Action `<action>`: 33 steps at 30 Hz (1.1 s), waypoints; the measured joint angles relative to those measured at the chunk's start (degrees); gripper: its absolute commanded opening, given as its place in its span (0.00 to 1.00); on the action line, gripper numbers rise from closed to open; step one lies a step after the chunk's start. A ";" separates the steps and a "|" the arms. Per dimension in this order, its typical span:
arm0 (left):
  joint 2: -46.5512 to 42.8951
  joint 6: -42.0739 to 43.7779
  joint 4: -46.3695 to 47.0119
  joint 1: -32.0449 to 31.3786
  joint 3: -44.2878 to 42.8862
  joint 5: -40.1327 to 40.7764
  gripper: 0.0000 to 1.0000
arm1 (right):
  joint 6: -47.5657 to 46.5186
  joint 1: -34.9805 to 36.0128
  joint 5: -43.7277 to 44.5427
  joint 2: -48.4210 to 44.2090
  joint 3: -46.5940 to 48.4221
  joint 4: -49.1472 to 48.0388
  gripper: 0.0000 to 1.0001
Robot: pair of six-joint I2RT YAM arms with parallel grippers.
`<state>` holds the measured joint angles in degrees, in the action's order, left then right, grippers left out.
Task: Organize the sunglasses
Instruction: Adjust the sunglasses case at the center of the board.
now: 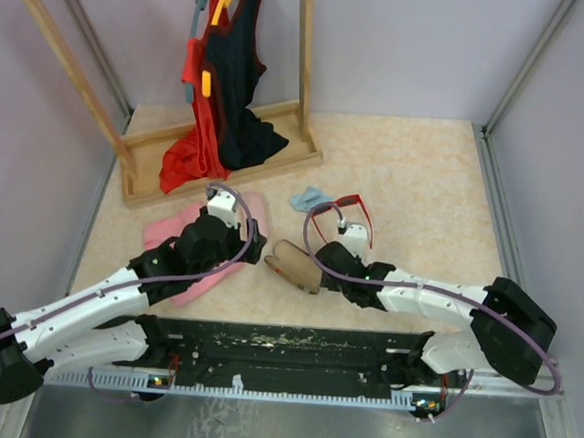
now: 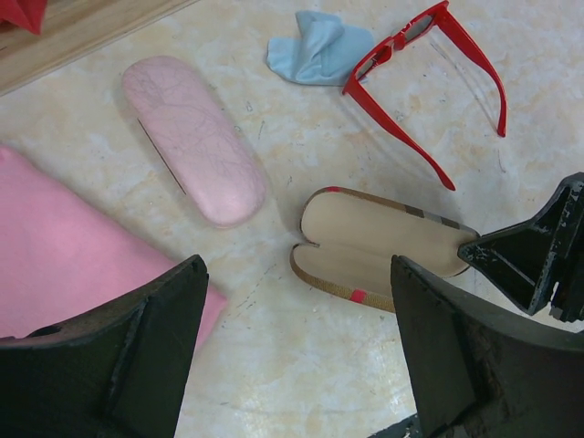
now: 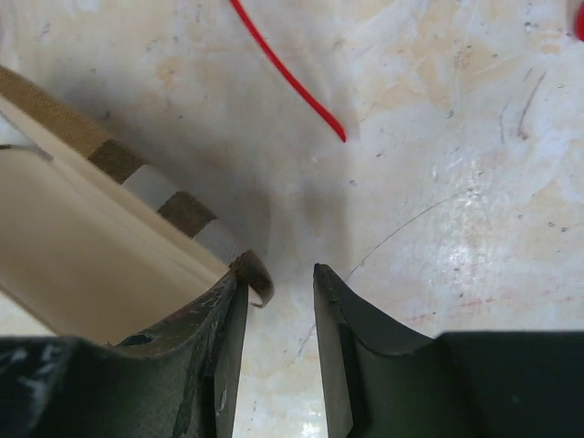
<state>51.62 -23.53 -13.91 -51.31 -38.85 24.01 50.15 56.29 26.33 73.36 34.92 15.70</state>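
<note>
The red-framed sunglasses lie unfolded on the table, right of centre; one temple tip shows in the right wrist view. An open brown striped case lies just in front of them, its beige inside empty. My right gripper is at the case's right end. Its jaws stand narrowly apart, with the left finger inside the case and the case's rim at that fingertip. My left gripper hovers wide open left of the case, holding nothing.
A shut pink case lies beside a pink cloth under my left arm. A light blue cloth sits just left of the sunglasses. A wooden clothes rack with red and black garments stands at the back left.
</note>
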 measured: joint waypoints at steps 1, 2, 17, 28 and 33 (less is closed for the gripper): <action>-0.09 0.02 0.00 0.07 0.07 -0.07 0.86 | -0.09 -0.31 0.28 0.57 0.02 -0.20 0.33; -0.17 0.02 0.00 0.11 0.15 -0.07 0.86 | -0.15 -0.52 0.59 1.11 0.02 -0.20 0.33; -0.79 0.44 -0.02 0.66 0.48 -0.11 0.86 | -4.44 -1.46 0.76 3.67 0.13 -3.76 0.12; -1.51 0.44 -0.02 0.83 1.27 -0.09 0.85 | -10.34 -2.86 0.46 4.83 0.13 -6.56 0.00; -1.84 0.44 -0.02 0.94 1.38 -0.09 0.85 | -13.84 -3.61 0.39 4.83 0.11 -8.85 0.00</action>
<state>49.78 -23.09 -13.93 -50.37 -37.47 23.92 36.32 52.69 26.72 78.19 35.03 6.85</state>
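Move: The open beige sunglasses case has its middle about 7 cm to the right hand's left, 1 cm ahead and a centimetre below; the fingertips are already at its right end. From that hand, the red sunglasses stand some 13 cm ahead and 3 cm right, the blue cloth 18 cm ahead and 5 cm left, the pink case 14 cm ahead and 16 cm left. From the waiting left hand, the beige case lies about 8 cm right, 4 cm back and 15 cm below. Forward by about 3 cm goes the right hand, after first dipping a centimetre or so and easing slightly right. It takes the right end of the open case along towards the red sunglasses, while its fingers close from a third open to shut at the rim's corner and the wrist turns some 5 degrees counter-clockwise. ##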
